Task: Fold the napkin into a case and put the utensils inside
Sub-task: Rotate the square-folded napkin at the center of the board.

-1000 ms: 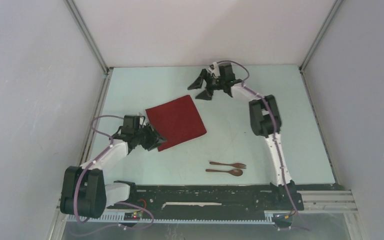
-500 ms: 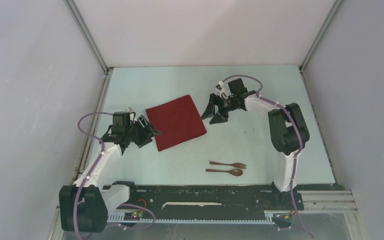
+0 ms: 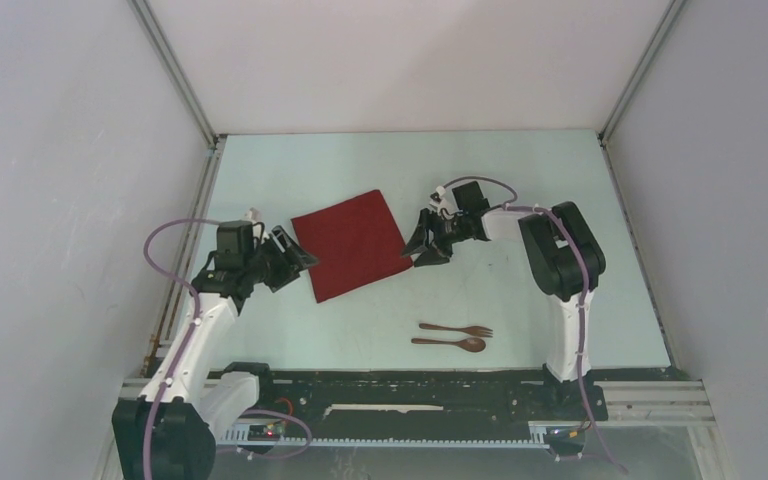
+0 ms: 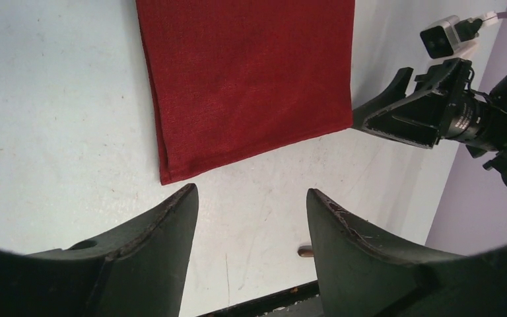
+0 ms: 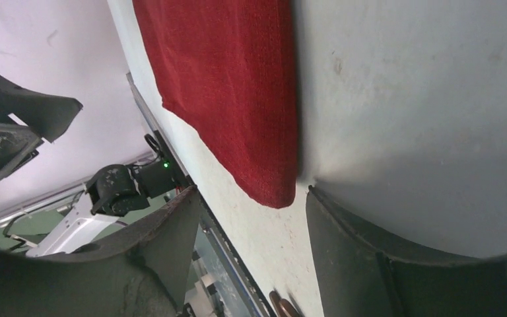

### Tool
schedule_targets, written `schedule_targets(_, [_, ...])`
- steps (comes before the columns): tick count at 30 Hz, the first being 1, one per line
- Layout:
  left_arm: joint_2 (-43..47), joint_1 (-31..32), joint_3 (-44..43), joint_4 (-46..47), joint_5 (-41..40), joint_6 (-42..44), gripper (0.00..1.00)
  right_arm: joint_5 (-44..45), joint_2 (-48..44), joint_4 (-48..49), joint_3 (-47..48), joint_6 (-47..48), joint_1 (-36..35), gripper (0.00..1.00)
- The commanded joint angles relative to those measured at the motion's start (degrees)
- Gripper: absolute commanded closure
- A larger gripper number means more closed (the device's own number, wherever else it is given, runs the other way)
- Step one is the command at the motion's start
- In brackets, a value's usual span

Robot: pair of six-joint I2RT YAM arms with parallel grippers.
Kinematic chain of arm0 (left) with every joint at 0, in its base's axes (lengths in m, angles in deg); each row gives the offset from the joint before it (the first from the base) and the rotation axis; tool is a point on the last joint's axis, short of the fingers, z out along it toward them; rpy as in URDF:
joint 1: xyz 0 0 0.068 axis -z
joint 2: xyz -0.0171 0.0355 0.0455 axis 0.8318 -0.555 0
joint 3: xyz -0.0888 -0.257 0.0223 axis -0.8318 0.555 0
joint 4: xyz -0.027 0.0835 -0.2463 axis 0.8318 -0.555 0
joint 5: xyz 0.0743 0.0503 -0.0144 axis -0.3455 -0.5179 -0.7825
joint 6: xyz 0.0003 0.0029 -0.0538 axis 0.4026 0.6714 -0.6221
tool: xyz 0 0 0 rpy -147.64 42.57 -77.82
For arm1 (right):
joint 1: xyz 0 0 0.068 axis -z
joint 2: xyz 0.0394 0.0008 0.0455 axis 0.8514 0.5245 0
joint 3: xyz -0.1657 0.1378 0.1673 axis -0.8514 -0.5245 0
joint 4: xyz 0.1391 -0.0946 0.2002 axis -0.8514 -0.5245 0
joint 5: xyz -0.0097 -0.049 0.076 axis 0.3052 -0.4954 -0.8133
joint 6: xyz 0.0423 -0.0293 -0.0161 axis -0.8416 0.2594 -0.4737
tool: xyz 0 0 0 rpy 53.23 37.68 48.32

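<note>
The dark red napkin [image 3: 352, 243] lies flat mid-table as a folded rectangle, also seen in the left wrist view [image 4: 244, 79] and the right wrist view [image 5: 231, 86]. A brown fork [image 3: 457, 329] and spoon [image 3: 450, 343] lie side by side nearer the front. My left gripper [image 3: 295, 262] is open just off the napkin's near left corner, nothing between its fingers [image 4: 165, 244]. My right gripper [image 3: 422, 245] is open at the napkin's right corner, the cloth's corner [image 5: 274, 191] just ahead of its jaws, not gripped.
White walls close the table on the left, right and back. A black rail [image 3: 410, 385] with the arm bases runs along the near edge. Each wrist view also shows the other arm's gripper [image 4: 409, 115] across the cloth.
My left gripper opened wider, rose and drew back left. My right arm swung from the far table down to the napkin's right corner, its jaws narrowing somewhat.
</note>
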Motion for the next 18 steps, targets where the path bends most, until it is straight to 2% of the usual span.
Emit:
schedule_targets(1, [1.4, -0.4, -1.9, -1.1, -0.2, 1.9, 0.34, -1.0, 2.5, 6.0, -0.4, -2.5, -0.3, 0.34])
schedule_targets(6, [1.0, -0.4, -0.5, -0.2, 0.2, 1.5, 0.34, -1.7, 3.3, 6.1, -0.6, -2.9, -0.3, 0.46])
schedule_targets(12, [0.3, -0.4, -1.0, 0.2, 0.4, 1.6, 0.34, -2.4, 1.9, 8.7, -2.4, -2.9, 0.1, 0.55])
schedule_targets(18, [-0.9, -0.4, -1.8, 0.6, 1.0, 1.6, 0.34, -2.9, 1.4, 10.6, -3.3, -4.2, 0.2, 0.76])
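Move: Just under the right hand's open fingers, about 2 cm below and 1 cm back, lies the near right corner of the folded napkin; the napkin's middle is some 12 cm left of that hand and 3 cm ahead. The fork is roughly 13 cm back and 8 cm right, the spoon about 15 cm back and 7 cm right. From the left hand the same corner is some 6 cm ahead, 18 cm right and 11 cm lower. Closing on the napkin's near right corner, the right hand sinks slowly, only about 1.5 cm, and otherwise stays nearly in place with its fingers pointing left and down. The fingers go from about two thirds open to under a third, coming in from both sides until they pinch the corner's cloth between their tips. ##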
